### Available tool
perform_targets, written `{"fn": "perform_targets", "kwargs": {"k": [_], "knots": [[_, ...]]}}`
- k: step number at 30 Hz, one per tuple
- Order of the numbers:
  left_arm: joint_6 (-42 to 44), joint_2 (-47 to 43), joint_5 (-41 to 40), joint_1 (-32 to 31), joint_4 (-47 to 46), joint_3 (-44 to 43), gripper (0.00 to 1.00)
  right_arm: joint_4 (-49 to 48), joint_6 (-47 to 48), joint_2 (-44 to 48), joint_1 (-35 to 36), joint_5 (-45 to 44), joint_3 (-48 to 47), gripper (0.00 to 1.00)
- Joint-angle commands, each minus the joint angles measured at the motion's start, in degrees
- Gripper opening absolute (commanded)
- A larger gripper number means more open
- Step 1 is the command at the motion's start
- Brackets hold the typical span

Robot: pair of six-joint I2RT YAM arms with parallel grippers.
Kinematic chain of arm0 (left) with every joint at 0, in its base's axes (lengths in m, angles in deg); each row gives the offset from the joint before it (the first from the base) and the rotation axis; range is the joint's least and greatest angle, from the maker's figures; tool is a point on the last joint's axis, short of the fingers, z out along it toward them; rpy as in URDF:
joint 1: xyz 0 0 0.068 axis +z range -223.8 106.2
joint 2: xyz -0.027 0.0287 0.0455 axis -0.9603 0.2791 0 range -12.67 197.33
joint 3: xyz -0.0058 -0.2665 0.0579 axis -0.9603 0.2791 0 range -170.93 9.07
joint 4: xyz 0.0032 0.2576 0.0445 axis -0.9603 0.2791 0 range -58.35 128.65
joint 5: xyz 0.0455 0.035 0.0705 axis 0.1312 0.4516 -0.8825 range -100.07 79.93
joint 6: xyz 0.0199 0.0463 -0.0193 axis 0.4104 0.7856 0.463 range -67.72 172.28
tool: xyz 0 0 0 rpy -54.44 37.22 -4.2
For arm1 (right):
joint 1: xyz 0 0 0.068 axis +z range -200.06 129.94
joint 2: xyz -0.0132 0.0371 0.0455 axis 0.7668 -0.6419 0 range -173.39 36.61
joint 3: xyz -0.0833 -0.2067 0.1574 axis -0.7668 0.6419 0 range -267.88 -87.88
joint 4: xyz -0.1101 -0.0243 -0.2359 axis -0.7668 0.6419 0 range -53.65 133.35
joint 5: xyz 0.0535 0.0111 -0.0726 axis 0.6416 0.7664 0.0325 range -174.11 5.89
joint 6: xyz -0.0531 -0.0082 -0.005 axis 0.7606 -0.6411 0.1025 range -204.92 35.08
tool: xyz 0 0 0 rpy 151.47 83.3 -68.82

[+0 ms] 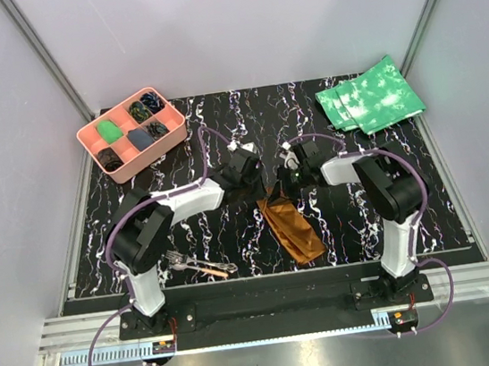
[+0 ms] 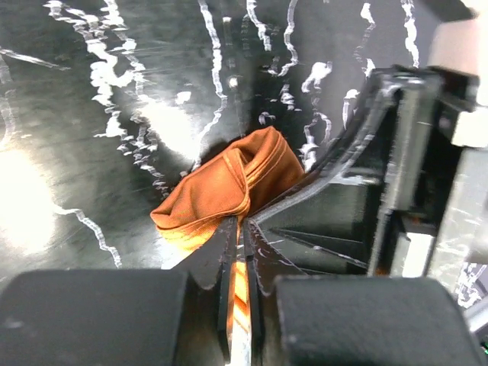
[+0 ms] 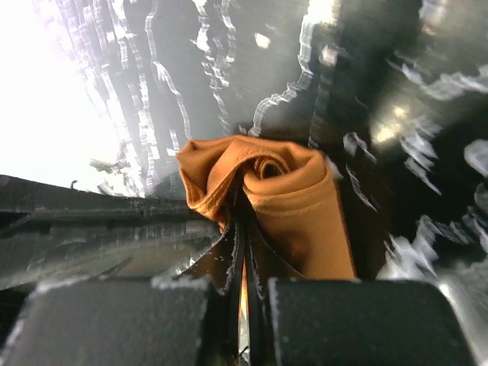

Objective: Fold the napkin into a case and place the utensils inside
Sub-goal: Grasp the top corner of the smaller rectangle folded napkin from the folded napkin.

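The rust-brown napkin (image 1: 294,231) lies folded into a narrow oblong near the middle of the table, its far end bunched and raised. My left gripper (image 1: 266,187) and right gripper (image 1: 286,185) meet at that far end. In the left wrist view the left gripper (image 2: 238,223) is nearly shut, with a napkin (image 2: 221,187) edge in the slit between its jaws. From the right wrist, the right gripper (image 3: 242,206) pinches the rolled napkin (image 3: 297,198) fold. The utensils lie at the front left: a silver fork (image 1: 181,262) and a slim piece with an orange end (image 1: 213,269).
A pink compartment tray (image 1: 94,134) with small items stands at the back left. Green mottled cloths (image 1: 368,94) lie at the back right. The black marbled table (image 1: 219,123) ends at grey walls on three sides.
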Motion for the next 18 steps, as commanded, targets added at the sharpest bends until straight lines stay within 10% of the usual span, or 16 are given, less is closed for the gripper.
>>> {"fn": "perform_targets", "kwargs": {"k": [1, 18], "knots": [[2.0, 4.2, 0.2, 0.9, -4.0, 0.4, 0.08, 9.0, 5.2, 8.8, 0.3, -2.4, 1.4, 0.02], [6.7, 6.8, 2.7, 1.9, -2.2, -4.5, 0.1, 12.5, 7.2, 21.3, 0.1, -8.2, 16.2, 0.02]]}}
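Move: The middle of the folded napkin lies about 7 cm back and 4 cm right of my right hand, roughly 1 cm lower. Its near end is some 15 cm back and 7 cm right, and the utensils lie about 14 cm back and 19 cm left, both about 1 cm lower. From my left hand, the napkin's top fold is some 2 cm ahead, 2 cm right and 2 cm down. With its fingers kept shut, my right hand comes free of the napkin's top fold, lifting nearly 4 cm, and arcs about 9 cm back and to the right along the strip, then dips to just over its middle. Meanwhile my left hand keeps hold of the top fold's left side, lowers it a couple of centimetres and edges slightly forward. ##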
